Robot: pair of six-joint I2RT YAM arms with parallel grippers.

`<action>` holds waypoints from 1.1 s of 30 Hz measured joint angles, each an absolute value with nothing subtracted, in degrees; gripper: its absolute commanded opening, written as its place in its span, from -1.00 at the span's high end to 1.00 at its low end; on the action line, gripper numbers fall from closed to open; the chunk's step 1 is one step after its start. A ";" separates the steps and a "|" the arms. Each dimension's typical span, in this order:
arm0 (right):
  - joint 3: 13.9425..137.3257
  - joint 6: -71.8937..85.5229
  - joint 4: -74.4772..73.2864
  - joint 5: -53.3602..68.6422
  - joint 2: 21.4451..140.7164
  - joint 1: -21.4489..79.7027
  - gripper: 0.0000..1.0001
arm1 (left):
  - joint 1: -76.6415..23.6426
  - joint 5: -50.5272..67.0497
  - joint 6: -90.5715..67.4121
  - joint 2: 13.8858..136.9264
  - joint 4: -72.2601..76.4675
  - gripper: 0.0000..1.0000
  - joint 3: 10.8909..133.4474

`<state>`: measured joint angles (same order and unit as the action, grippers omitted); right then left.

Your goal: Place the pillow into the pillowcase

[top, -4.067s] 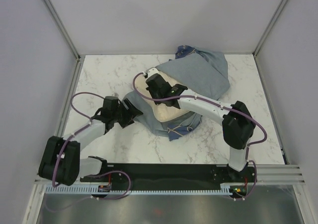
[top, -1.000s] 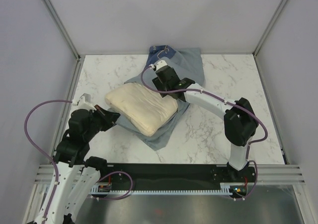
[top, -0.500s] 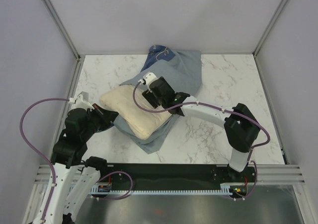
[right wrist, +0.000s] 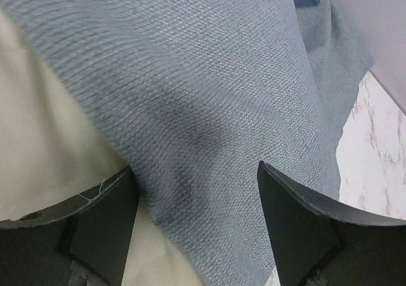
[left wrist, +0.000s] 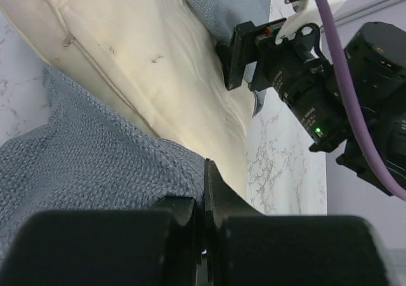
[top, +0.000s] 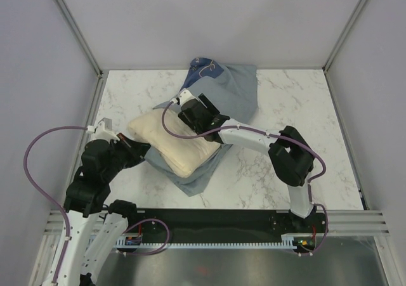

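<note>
The cream pillow [top: 166, 140] lies left of centre on the lower layer of the denim-blue pillowcase [top: 233, 94]. The rest of the pillowcase is bunched toward the back wall. My left gripper [top: 141, 150] is shut on the pillowcase's near-left edge [left wrist: 82, 153], right beside the pillow [left wrist: 143, 64]. My right gripper [top: 189, 113] is open over the pillow's far side. Its fingers [right wrist: 95, 216] straddle the pillowcase's upper layer [right wrist: 209, 96] where that layer overlaps the pillow [right wrist: 38, 140]. The right gripper also shows in the left wrist view [left wrist: 241, 54].
The marble tabletop [top: 273, 165] is walled at the back and both sides. Purple cables loop from both arms [top: 38, 165]. A black base rail [top: 216, 219] runs along the near edge.
My right gripper has come from the back of the pillowcase forward and left onto the pillow's far side. The pillow and cloth shifted slightly left. The left gripper keeps its hold.
</note>
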<state>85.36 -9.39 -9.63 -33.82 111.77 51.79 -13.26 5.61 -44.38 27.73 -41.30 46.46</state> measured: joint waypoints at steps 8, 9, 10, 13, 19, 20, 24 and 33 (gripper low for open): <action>89.86 -9.78 -10.79 -37.93 117.82 49.04 0.28 | -13.26 5.61 -43.97 27.55 -42.02 0.95 47.20; 90.54 -9.96 -11.09 -38.35 118.34 48.82 0.59 | -13.26 5.61 -43.97 27.70 -42.02 0.95 47.24; 91.11 -9.63 -11.49 -38.50 118.74 48.64 0.84 | -13.26 5.58 -43.94 28.05 -42.17 0.95 47.48; 92.73 -8.25 -13.47 -38.65 118.93 48.25 1.00 | -13.26 5.61 -43.68 30.46 -42.74 0.95 50.06; 94.48 -5.43 -18.68 -34.96 113.23 47.31 1.00 | -13.26 5.61 -42.17 40.01 -44.05 0.95 63.51; 95.39 -4.86 -20.01 -34.00 111.55 47.20 1.00 | -13.26 5.76 -41.91 42.22 -43.88 0.95 66.65; 100.73 -2.37 -25.54 -29.63 104.47 46.41 1.00 | -13.26 7.90 -40.95 50.46 -43.00 0.95 80.36; 113.32 5.48 -35.42 -18.41 94.08 42.72 1.00 | -13.23 18.65 -41.78 65.98 -38.76 0.95 114.50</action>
<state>113.32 5.48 -35.42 -18.41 94.08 42.72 -13.23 18.65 -41.78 65.98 -38.76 114.50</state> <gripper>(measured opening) 0.010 0.030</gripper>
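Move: The fold of grey pillowcase to be pinched lies about 4 cm ahead of the right gripper, 2 cm to its right and 3 cm below. From that gripper, the middle of the pillow is roughly 12 cm back, 16 cm left and 6 cm lower, and the blue flap is some 20 cm ahead, 3 cm left and 13 cm lower. From the left gripper, already holding the case's near edge, the pillow's middle is about 8 cm ahead, 7 cm right and 17 cm below. Push the right gripper about 5 cm forward, slightly down and right, into the pillowcase fold beside the pillow and close it on the cloth. Then hoist both grippers together: the right some 28 cm up, easing back and right as its left side rolls up; the left, still gripping its edge, about 33 cm up while tipping its fingers upward some 30 degrees. ##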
